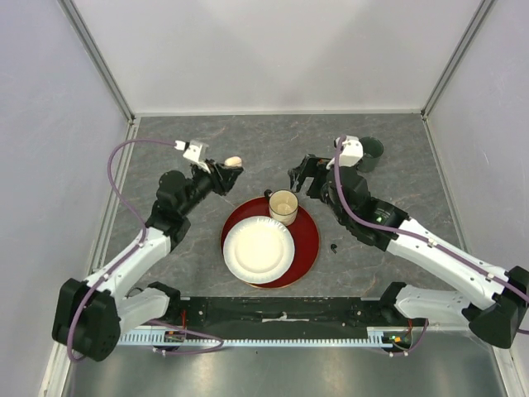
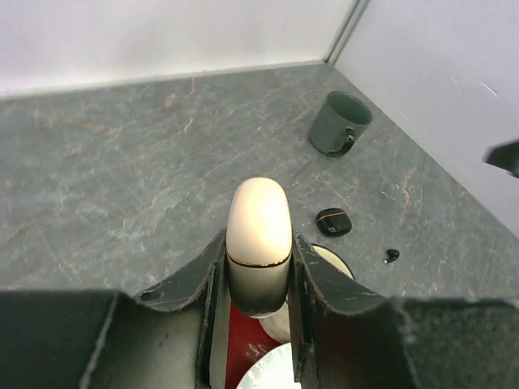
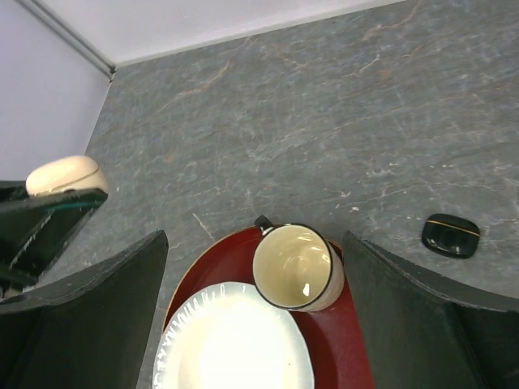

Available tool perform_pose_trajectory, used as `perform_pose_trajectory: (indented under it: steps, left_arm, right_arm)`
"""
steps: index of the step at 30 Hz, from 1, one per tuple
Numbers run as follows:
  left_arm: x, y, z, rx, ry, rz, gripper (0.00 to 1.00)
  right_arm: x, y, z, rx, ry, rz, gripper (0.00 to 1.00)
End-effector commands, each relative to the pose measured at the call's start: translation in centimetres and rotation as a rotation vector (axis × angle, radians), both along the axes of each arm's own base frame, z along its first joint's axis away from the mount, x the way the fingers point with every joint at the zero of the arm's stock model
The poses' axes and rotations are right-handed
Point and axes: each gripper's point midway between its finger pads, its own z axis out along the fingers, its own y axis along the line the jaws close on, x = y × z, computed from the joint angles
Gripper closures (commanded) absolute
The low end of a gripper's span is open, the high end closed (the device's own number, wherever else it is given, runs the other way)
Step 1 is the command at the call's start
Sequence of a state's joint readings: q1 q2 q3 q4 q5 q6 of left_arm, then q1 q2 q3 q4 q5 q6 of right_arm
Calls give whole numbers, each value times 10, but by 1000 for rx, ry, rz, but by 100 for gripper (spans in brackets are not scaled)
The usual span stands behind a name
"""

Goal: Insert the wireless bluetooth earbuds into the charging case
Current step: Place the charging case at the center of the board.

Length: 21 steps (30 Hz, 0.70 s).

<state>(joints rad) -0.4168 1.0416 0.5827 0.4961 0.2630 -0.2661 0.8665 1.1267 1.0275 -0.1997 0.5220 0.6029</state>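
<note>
My left gripper (image 1: 227, 169) (image 2: 258, 243) is shut on a cream-white charging case (image 1: 234, 161) (image 2: 259, 231), held up off the table with its lid closed along a gold seam. That same case shows at the left edge of the right wrist view (image 3: 66, 174). A black charging case (image 2: 333, 221) (image 3: 451, 235), also closed, lies on the table. One tiny black earbud (image 1: 334, 246) (image 2: 392, 256) lies on the table to the right of the red tray. My right gripper (image 1: 306, 175) (image 3: 253, 243) hangs open above the tray's far edge, nothing between its fingers.
A red tray (image 1: 307, 240) (image 3: 340, 348) holds a white paper plate (image 1: 258, 248) (image 3: 231, 340) and a cream cup (image 1: 283, 206) (image 3: 297, 266). A dark green mug (image 1: 369, 149) (image 2: 339, 123) stands at the back right. White walls close in the table.
</note>
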Motion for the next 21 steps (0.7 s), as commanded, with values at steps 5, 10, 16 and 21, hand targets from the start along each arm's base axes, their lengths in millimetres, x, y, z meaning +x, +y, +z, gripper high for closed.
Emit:
perform_pose_trajectory:
  steps: [5, 10, 16, 21]
  left_arm:
    - [32, -1, -39, -181, 428, -47, 98]
    - [59, -3, -79, -194, 596, -14, 98]
    - [94, 16, -117, -213, 748, 40, 98]
    - [103, 9, -147, -224, 840, -14, 98]
  right_arm:
    - [0, -18, -2, 35, -1, -55, 5]
    - [-3, -16, -8, 36, 15, -36, 5]
    - [-3, -15, -11, 31, 27, -27, 5]
    - [-4, -9, -10, 60, 42, -8, 5]
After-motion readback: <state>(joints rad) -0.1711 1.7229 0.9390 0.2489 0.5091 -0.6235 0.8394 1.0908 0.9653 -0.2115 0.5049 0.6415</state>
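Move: The left hand already holds the white charging case; the clear middle of the board lies about 14 cm ahead of this hand, 2 cm to its right and some 24 cm below. On the red tray, the cream mug is roughly 3 cm ahead and 11 cm right, and the white plate 8 cm back and 5 cm right; the small black case sits 7 cm ahead, 25 cm right. From the right hand that clear middle is about 17 cm ahead and 16 cm left, 27 cm down. Keeping its pinch on the charging case, the left hand swings down and outward towards the clear board beyond the tray, sinking about 15 cm while reaching some 10 cm forward, and its wrist tips from nearly level to about 45 degrees nose-down. The right hand, empty and wide open, only eases a couple of centimetres down and to its right, staying clear of the mug. ##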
